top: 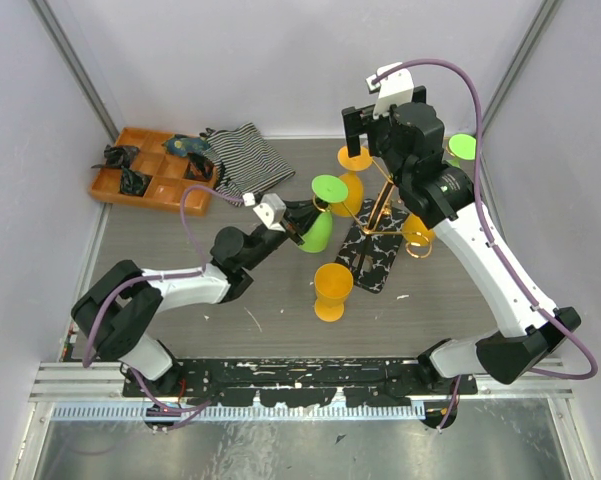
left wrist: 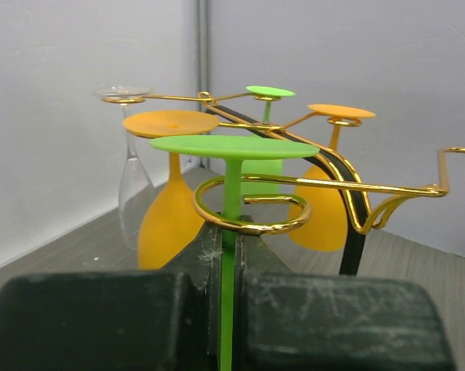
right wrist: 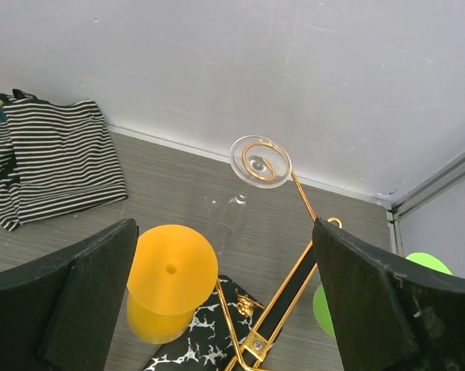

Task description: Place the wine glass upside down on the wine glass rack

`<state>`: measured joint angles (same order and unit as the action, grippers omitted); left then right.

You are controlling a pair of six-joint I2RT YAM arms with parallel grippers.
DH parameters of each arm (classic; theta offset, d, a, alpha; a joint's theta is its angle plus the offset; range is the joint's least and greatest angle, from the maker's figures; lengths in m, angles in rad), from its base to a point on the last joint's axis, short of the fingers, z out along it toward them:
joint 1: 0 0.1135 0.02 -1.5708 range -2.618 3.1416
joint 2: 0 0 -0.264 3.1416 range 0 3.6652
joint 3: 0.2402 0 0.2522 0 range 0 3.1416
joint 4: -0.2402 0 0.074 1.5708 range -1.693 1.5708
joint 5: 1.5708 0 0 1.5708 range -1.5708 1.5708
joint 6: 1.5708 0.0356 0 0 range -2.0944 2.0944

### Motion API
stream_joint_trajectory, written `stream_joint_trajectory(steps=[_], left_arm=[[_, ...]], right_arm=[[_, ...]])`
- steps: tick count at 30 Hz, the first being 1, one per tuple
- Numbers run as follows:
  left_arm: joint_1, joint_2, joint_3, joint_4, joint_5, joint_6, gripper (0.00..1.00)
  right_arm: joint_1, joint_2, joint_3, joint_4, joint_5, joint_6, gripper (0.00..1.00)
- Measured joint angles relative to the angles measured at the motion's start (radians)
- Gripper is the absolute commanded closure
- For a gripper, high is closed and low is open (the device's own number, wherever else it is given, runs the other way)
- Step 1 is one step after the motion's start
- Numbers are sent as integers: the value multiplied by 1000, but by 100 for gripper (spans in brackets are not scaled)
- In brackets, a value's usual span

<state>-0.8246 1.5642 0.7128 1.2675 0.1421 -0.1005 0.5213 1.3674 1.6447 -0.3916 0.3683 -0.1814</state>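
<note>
My left gripper [top: 302, 228] is shut on the stem of a green wine glass [left wrist: 234, 147], held upside down with its foot on top. The stem stands inside a gold ring [left wrist: 251, 205] of the wine glass rack [top: 378, 208]. Its flat foot sits just above that ring. The rack's black speckled base [top: 372, 258] rests on the table. Two orange glasses [left wrist: 170, 124] [left wrist: 340, 110], another green one [left wrist: 269, 91] and a clear one [right wrist: 261, 161] hang upside down on other arms. My right gripper [right wrist: 224, 263] hovers open above the rack's far side, holding nothing.
Another orange glass [top: 332, 287] stands on the table in front of the rack base. At the back left lie a striped cloth [top: 245, 160] and an orange compartment tray [top: 150, 172] with dark items. White walls close in on three sides.
</note>
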Motion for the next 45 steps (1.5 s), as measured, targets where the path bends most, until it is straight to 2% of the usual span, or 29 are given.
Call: stream_joint_trajectory(steps=[12, 23, 24, 26, 28, 32, 38, 45], left_arm=[[-3, -82, -81, 27, -85, 55, 100], [2, -121, -87, -29, 7, 67, 98], [2, -120, -86, -31, 18, 67, 96], [-2, -109, -78, -32, 39, 66, 85], [-8, -91, -66, -32, 55, 65, 63], [-15, -71, -54, -32, 68, 63, 46], [-16, -80, -64, -36, 39, 71, 40], [-16, -191, -158, -105, -14, 82, 39]], right_arm=[[-2, 0, -6, 0, 0, 0, 0], [-2, 0, -6, 0, -6, 0, 0], [-2, 0, -6, 0, -7, 0, 0], [-2, 0, -6, 0, -8, 0, 0], [-2, 0, -7, 0, -8, 0, 0], [-2, 0, -9, -1, -8, 0, 0], [-3, 0, -9, -1, -8, 1, 0], [-6, 0, -8, -16, -24, 1, 1]])
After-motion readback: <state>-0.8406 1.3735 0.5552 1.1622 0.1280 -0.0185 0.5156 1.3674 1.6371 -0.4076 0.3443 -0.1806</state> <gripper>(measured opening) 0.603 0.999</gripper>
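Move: The green glass hangs upside down from the left fingers, its stem already in the rack's near-left loop, which lies practically at that hand, about 3 cm above it. The hanging orange glass is some 8 cm farther out, 5 cm to the right and 3 cm lower; the standing orange glass is about 8 cm back, 4 cm right and 22 cm below. From the right hand, the loop lies roughly 16 cm back, 11 cm left and 11 cm down. The left hand swings left and back again while drawing back about 2 cm, releases the stem, then retreats left. ##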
